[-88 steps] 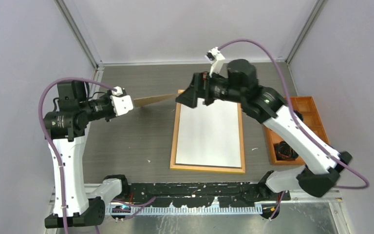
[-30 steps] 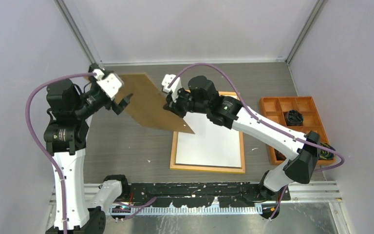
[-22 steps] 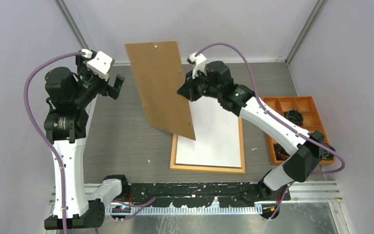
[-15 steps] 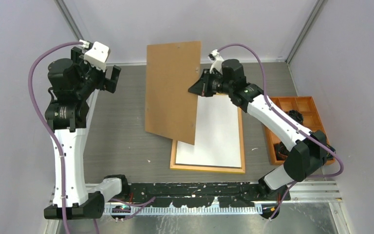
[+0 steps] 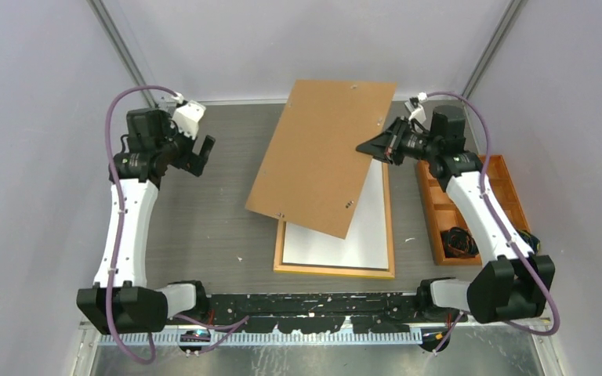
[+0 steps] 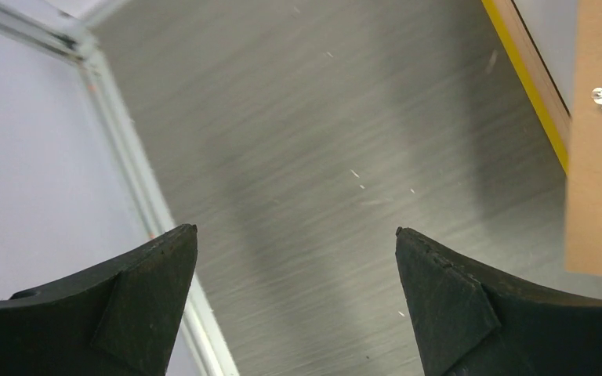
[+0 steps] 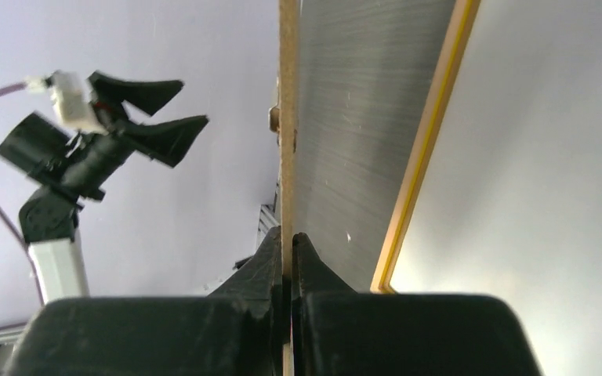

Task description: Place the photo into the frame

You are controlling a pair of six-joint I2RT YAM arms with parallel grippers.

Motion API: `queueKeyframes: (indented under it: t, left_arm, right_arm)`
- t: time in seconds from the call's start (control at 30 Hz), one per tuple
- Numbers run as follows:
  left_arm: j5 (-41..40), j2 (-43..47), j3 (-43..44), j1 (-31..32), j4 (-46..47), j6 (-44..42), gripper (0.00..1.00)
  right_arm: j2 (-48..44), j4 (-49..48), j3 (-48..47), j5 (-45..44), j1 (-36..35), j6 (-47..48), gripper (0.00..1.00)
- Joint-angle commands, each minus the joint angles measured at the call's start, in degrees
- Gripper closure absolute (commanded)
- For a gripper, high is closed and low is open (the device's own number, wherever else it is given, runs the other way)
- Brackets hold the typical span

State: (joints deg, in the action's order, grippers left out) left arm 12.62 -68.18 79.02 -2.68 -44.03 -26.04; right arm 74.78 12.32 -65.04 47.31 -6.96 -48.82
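The frame (image 5: 334, 270) lies on the table with its tan back up, a yellow edge (image 6: 527, 84) showing in the left wrist view. Inside it lies the photo (image 5: 364, 231), plain white reverse up, also bright in the right wrist view (image 7: 541, 157). My right gripper (image 5: 370, 146) is shut on the right edge of a brown backing board (image 5: 321, 153), held tilted above the frame's far half and covering much of the photo. That board runs edge-on between my right gripper's (image 7: 288, 239) fingers. My left gripper (image 5: 204, 154) hangs open and empty at the back left, over bare table (image 6: 296, 231).
An orange compartment tray (image 5: 433, 223) stands at the right, with black items (image 5: 460, 240) in it. The enclosure's walls and metal rail (image 6: 137, 188) close in the table at the back and left. The arms' bases sit along the near edge.
The right gripper has swung the backing board from the left side down and over to the right, above the frame. The left arm, free of the board, has drawn back and lowered at the back left.
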Motion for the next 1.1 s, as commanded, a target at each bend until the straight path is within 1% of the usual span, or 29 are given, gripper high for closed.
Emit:
queueKeyframes:
  t: [0.0, 0.07, 0.1, 0.27, 0.47, 0.57, 0.67, 0.77, 0.93, 1.07]
  left_arm:
    - [5.7, -1.8, -3.8, 1.0, -1.4, -2.7, 0.01]
    - [6.2, -2.9, -5.5, 2.1, -1.5, -2.2, 0.01]
    - [6.3, -3.6, -6.2, 4.3, -1.8, -1.9, 0.00]
    - [7.7, -9.9, -7.9, 10.7, -1.1, 2.6, 0.00]
    - [8.4, -20.0, -5.9, 18.9, 4.0, 9.0, 0.00]
    - [8.8, -26.2, -3.0, 21.4, 6.1, 13.0, 0.01]
    - [9.5, -33.0, 0.6, 22.6, 6.4, 16.5, 0.08]
    - [11.0, -39.8, 4.6, 23.1, 5.2, 19.3, 0.18]
    - [12.8, -44.5, 6.1, 23.6, 7.2, 21.5, 0.31]
    - [14.7, -46.4, 6.7, 24.1, 8.1, 22.4, 0.36]
  right_arm:
    - [-6.1, 14.2, -0.6, 7.9, 1.3, 8.8, 0.99]
    - [-7.5, 20.2, -0.2, 6.8, 2.0, 12.4, 0.99]
    - [-8.4, 22.0, 0.5, 6.4, 2.5, 12.8, 0.99]
    - [-13.5, 27.6, 1.4, 4.1, 4.3, 13.6, 0.99]
    - [-18.5, 36.2, 1.1, 0.3, 4.8, 15.4, 0.99]
    - [-20.8, 39.9, 1.0, -0.5, 4.8, 16.5, 0.99]
    - [-22.9, 42.6, 1.3, -0.8, 4.8, 17.2, 0.99]
    - [-24.0, 44.4, 2.0, -1.5, 4.8, 17.8, 0.99]
    - [-23.5, 44.3, 2.9, -2.0, 4.8, 18.2, 0.99]
    - [-22.6, 43.7, 2.5, -1.8, 4.8, 18.3, 0.99]
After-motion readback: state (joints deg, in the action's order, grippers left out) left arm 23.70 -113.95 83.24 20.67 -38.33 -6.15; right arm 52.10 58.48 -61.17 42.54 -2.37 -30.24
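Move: The left hand, open and some 30 cm up, goes for the frame's left side rail: about 22 cm to its right, 2 cm farther out and 27 cm below; the white-backed photo in the frame centres some 35 cm right and 4 cm back. The right hand's fingers hold the backing board by its right edge, the board's middle about 11 cm left and 1 cm back. Beneath, the frame's middle lies roughly 7 cm left, 3 cm back and 28 cm down; the wooden tray is 30 cm right, 2 cm back. Swing the left gripper down about 25 cm and some 20 cm to the right onto the frame's left rail, tipping the fingers steeply downward and starting to close them near the end. Meanwhile keep the right pinch on the board and draw it back towards the bases, drifting right and slightly down, rolling so its left side dips. ##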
